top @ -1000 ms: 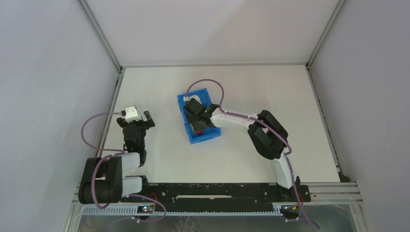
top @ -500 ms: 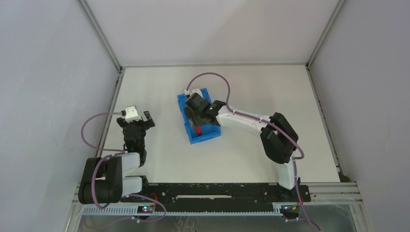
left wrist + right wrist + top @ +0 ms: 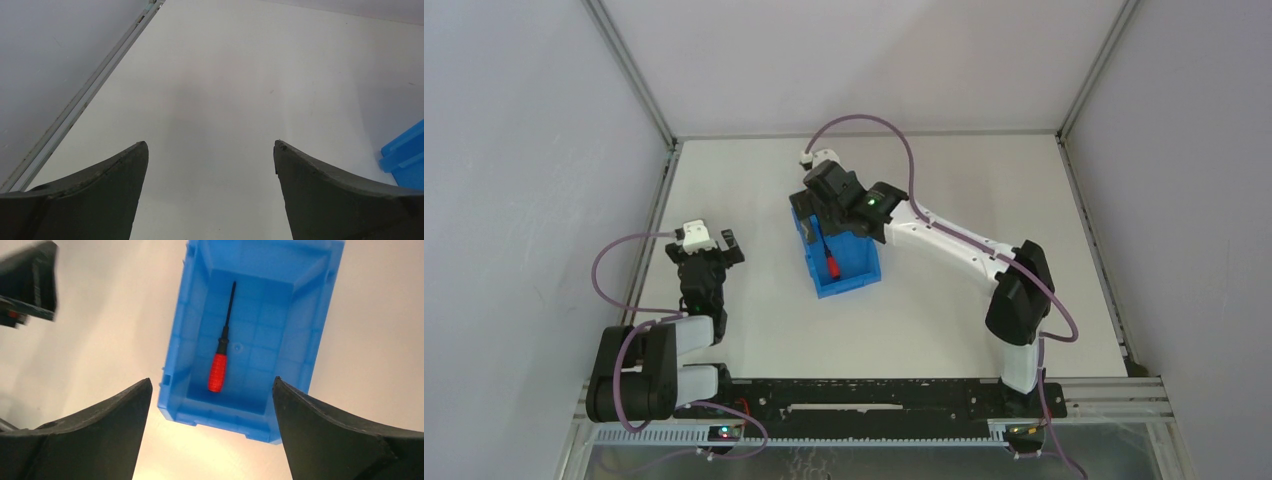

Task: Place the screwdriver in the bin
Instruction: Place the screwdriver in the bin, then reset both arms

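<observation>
The screwdriver (image 3: 218, 371), with a red handle and a thin black shaft, lies flat on the floor of the blue bin (image 3: 320, 335). Nothing touches it. From above, its red handle (image 3: 833, 266) shows near the bin's (image 3: 864, 272) near end. My right gripper (image 3: 211, 381) hovers open above the bin's far end (image 3: 816, 215), its fingers spread wide and holding nothing. My left gripper (image 3: 210, 143) is open over bare table, left of the bin (image 3: 406, 161), and sits at the table's left side (image 3: 709, 262).
The bin stands in the middle of the white table (image 3: 964, 180). Grey walls enclose it on three sides, and a metal rail (image 3: 80, 102) runs along the left edge. A dark part of the left arm (image 3: 30, 285) shows in the right wrist view.
My right gripper has opened and let go of the screwdriver, which now lies in the bin. The gripper has moved up and toward the bin's far end. The left arm has not moved.
</observation>
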Controlling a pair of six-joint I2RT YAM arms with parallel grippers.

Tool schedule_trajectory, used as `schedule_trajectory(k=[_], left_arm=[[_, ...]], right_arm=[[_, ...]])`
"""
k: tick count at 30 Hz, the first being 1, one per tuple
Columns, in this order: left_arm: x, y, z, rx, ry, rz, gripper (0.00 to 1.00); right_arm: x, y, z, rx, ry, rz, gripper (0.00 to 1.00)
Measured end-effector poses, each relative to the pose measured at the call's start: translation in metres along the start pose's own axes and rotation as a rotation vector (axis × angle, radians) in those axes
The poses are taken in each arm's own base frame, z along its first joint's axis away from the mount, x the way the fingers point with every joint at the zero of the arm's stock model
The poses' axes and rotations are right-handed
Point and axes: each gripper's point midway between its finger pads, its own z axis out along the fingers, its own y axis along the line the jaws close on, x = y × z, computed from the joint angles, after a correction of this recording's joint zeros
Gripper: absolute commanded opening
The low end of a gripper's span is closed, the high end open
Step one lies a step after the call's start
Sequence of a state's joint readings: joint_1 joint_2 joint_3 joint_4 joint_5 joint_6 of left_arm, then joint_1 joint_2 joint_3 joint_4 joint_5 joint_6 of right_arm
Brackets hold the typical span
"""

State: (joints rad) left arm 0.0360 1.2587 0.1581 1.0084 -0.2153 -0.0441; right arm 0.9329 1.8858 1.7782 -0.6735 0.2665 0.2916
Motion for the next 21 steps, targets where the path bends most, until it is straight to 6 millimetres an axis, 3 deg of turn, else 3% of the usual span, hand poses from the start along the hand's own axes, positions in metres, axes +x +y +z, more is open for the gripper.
schedule_trajectory(k=[5, 14, 21], left_arm=[[0.000, 0.000, 0.000, 0.000, 0.000, 0.000, 1.00], [0.000, 0.000, 0.000, 0.000, 0.000, 0.000, 1.00], [0.000, 0.000, 0.000, 0.000, 0.000, 0.000, 1.00]], right_arm=[[-0.036, 0.004, -0.024, -0.012, -0.065, 0.004, 1.00], [-0.078, 0.005, -0.062, -0.027, -0.149, 0.001, 1.00], [-0.080, 0.001, -0.067, -0.022, -0.147, -0.021, 1.00]])
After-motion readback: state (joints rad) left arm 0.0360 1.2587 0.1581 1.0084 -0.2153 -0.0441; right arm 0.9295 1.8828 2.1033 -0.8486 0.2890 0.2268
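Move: The screwdriver already lies loose on the bin's floor, roughly 17 cm below the right hand and about 1 cm ahead of it, level with it sideways. The bin's middle is some 3 cm ahead, 1 cm to the right and 15 cm down from that hand. From the idle left hand, the screwdriver lies about 25 cm to the right, level in reach and around 8 cm lower. The screwdriver stays behind in the bin as the empty right hand rises almost straight up, away from it, by some 10 cm, easing to a stop near the end. The wrist tips the fingers up by less than 10 degrees; they stay wide open and touch nothing. ##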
